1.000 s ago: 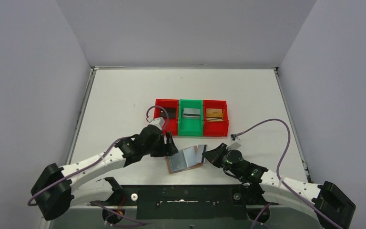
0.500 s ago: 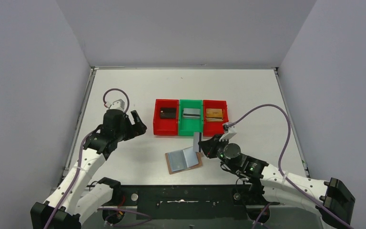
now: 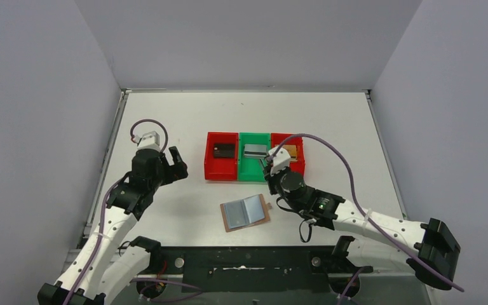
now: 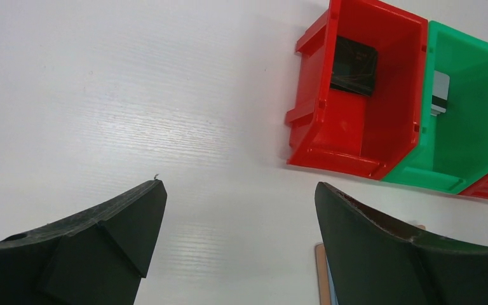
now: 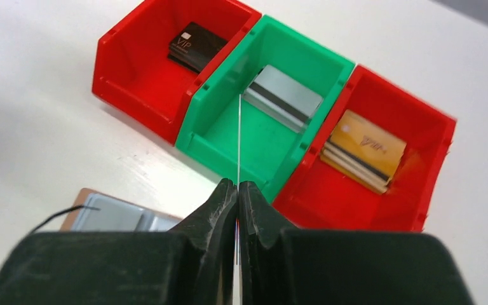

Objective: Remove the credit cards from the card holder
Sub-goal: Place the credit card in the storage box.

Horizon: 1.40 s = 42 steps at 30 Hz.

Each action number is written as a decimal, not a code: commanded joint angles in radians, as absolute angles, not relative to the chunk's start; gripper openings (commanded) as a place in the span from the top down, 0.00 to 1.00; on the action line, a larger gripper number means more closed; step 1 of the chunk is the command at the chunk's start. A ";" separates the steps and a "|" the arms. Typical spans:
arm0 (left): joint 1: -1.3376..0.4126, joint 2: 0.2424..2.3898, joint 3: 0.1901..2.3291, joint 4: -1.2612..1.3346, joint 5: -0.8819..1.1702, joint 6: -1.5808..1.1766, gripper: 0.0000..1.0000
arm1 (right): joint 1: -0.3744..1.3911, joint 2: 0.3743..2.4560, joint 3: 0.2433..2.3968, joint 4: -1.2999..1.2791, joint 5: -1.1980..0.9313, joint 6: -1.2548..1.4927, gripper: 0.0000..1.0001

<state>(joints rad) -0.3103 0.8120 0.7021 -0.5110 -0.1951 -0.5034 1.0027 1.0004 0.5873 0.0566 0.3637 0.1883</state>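
The card holder point(image 3: 245, 211) lies open on the table, tan outside with grey-blue lining, and shows low in the right wrist view point(image 5: 111, 213). My right gripper point(image 5: 237, 185) is shut on a thin credit card point(image 5: 238, 140), seen edge-on, held upright over the near wall of the green bin point(image 5: 229, 143). In the top view that gripper point(image 3: 269, 164) is at the green bin's front right corner. My left gripper point(image 3: 176, 164) hangs open and empty over bare table, left of the bins point(image 4: 240, 190). A black card point(image 5: 197, 46), a silver card point(image 5: 283, 98) and gold cards point(image 5: 365, 149) lie in the bins.
Three joined bins stand mid-table: left red bin point(image 3: 221, 173), green bin point(image 3: 254, 175), right red bin point(image 3: 297, 169). The right arm's purple cable point(image 3: 337, 155) arcs above the right bin. Grey walls enclose the table on three sides.
The left arm pulled back from the card holder to the left and opened wider. The right gripper lifted a card out of the holder and carried it up to the green bin.
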 commanded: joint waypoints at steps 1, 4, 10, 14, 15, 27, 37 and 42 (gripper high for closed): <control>-0.304 0.768 0.704 -0.422 -0.203 -0.467 0.10 | 0.979 1.107 0.721 0.045 0.377 -0.100 1.00; -0.304 0.745 0.691 -0.403 -0.174 -0.459 0.10 | 0.940 1.176 0.779 0.035 0.291 -0.198 1.00; -0.304 0.714 0.684 -0.404 -0.200 -0.456 0.09 | 0.869 1.310 0.908 -0.036 0.156 -0.382 1.00; -0.304 0.707 0.683 -0.405 -0.208 -0.455 0.09 | 0.828 1.381 0.995 -0.104 0.058 -0.451 1.00; -0.304 0.706 0.682 -0.405 -0.211 -0.456 0.09 | 0.824 1.397 1.011 -0.118 0.041 -0.474 1.00; -0.305 0.703 0.679 -0.405 -0.219 -0.454 0.09 | 0.786 1.565 1.114 -0.179 0.053 -0.650 1.00; -0.303 0.702 0.678 -0.405 -0.219 -0.453 0.09 | 0.753 1.675 1.152 -0.144 0.061 -0.741 0.97; -0.304 0.701 0.676 -0.405 -0.221 -0.453 0.09 | 0.734 1.719 1.177 -0.117 0.058 -0.781 0.97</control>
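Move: The silver cards in the green box lie about 12 cm ahead of the right hand, 3 cm to its left and 12 cm below; a card is already pinched in that hand. Level with them, the black cards stand some 12 cm farther left and the gold cards about 11 cm to their right. The card holder lies roughly 12 cm back and 7 cm left of the right hand. From the left hand, the silver cards are about 8 cm ahead and 31 cm right. The held card is carried forward about 13 cm by the right hand, drifting slightly left, first nearly level and then sinking some 7 cm towards the silver cards in the green box. Meanwhile the wrist rolls its left side down about 45 degrees, swings counter-clockwise and points its fingers more steeply down; the closed fingers keep their pinch. The open left hand rises 2 cm. ##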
